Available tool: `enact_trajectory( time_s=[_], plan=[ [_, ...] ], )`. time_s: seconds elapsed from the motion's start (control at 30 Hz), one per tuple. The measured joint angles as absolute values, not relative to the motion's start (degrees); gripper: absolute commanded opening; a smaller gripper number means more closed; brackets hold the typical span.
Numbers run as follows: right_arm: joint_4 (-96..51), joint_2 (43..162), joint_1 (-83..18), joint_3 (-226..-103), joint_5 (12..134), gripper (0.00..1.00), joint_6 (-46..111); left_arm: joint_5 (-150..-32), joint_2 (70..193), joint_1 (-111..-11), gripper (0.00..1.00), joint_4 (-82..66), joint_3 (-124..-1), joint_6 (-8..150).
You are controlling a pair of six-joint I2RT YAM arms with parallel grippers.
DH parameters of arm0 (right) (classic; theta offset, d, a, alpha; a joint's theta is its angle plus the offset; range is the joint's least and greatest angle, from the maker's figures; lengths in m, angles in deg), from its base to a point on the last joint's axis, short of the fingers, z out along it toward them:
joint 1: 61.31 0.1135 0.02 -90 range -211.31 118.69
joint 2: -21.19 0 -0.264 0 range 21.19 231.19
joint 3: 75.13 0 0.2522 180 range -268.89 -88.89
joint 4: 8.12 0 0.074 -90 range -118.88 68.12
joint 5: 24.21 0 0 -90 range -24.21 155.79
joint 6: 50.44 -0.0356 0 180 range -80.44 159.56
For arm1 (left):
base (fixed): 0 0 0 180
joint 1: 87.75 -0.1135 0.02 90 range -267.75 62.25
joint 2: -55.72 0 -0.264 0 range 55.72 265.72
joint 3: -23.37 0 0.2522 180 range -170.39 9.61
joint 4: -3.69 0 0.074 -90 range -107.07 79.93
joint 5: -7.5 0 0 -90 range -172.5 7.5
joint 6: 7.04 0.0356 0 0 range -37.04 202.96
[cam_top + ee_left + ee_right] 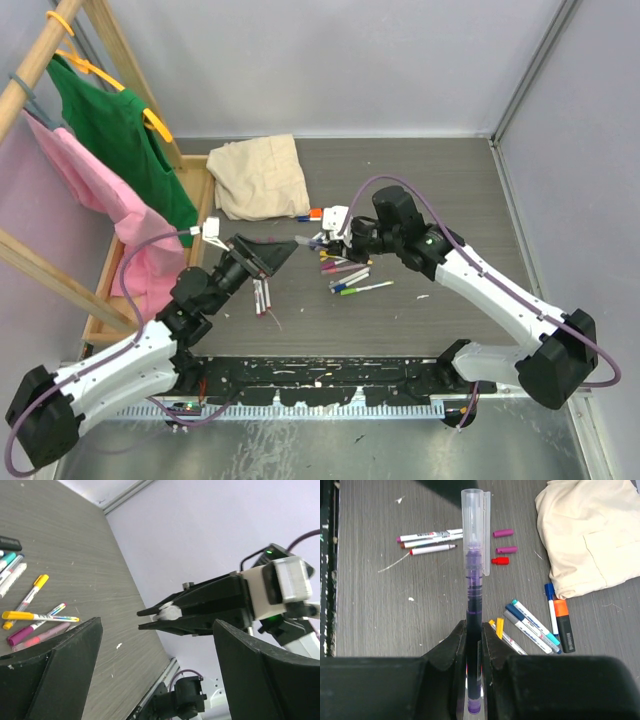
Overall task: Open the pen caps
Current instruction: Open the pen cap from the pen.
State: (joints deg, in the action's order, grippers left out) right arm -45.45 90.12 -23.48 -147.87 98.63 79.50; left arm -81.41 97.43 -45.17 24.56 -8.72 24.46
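Observation:
My right gripper is shut on a dark purple pen that points away from the wrist. A clear cap with a clip covers the pen's far end. In the top view this gripper hovers over the pile of pens. My left gripper faces it with jaws wide open and nothing between the fingers. The right gripper shows ahead of them in the left wrist view. Loose pen caps lie on the table: two purple, one red.
Three uncapped pens lie apart from the capped ones. A thick black marker with an orange cap lies beside a folded beige cloth. A wooden rack with green and pink garments stands at the left.

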Motion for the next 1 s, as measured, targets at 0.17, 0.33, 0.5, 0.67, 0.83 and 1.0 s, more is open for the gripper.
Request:
enact_trajectory(
  time_s=[0.17, 0.33, 0.5, 0.67, 0.83, 1.0],
  plan=[
    [-42.04, 90.47, -22.72, -147.87, 98.17, 0.01, 74.17, -75.86, 104.80, -42.41, 0.81, 26.18, -10.47, 21.94],
    [-40.31, 92.17, -20.40, -147.85, 96.38, 0.01, 72.62, -73.85, 110.52, -41.54, 0.66, 28.17, -13.61, 20.79],
    [-39.85, 93.83, -18.72, -147.83, 93.71, 0.01, 72.22, -72.80, 112.47, -41.23, 0.48, 30.37, -14.62, 20.57],
    [-39.26, 93.85, -18.61, -147.83, 91.64, 0.01, 72.03, -72.06, 112.49, -41.19, 0.36, 30.40, -14.62, 20.59],
    [-38.91, 93.85, -18.61, -147.83, 90.37, 0.01, 71.90, -71.23, 112.47, -41.14, 0.27, 29.85, -14.62, 20.76],
    [-38.54, 93.85, -18.61, -147.83, 90.09, 0.01, 71.90, -70.09, 111.75, -41.10, 0.03, 28.19, -14.62, 21.03]
  ],
)
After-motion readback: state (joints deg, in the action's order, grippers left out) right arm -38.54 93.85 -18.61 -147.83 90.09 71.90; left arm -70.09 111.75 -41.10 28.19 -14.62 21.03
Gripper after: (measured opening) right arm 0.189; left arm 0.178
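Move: The cap of the purple pen, held up in the right fingers, is roughly 3 cm ahead of the left hand, 5 cm to its right and about level with it. On the table some 22 cm below the left hand lie the yellow-capped pens, about 12 cm right and 1 cm ahead; the loose caps, 6 cm left and 3 cm ahead; and the uncapped pens, 7 cm left and 10 cm back. From the right hand the cap is some 4 cm left and 5 cm above, level fore and aft. The left fingers, wide open at first, close on the end of the purple pen's cap and pinch it, after the left hand reaches about 4.5 cm forward and to the right, dipping slightly with a small downward tip. The right hand keeps its grip on the barrel and brings the pen roughly 2.5 cm left to meet them, rising a little and then sinking, and finally eases forward about 1 cm. ##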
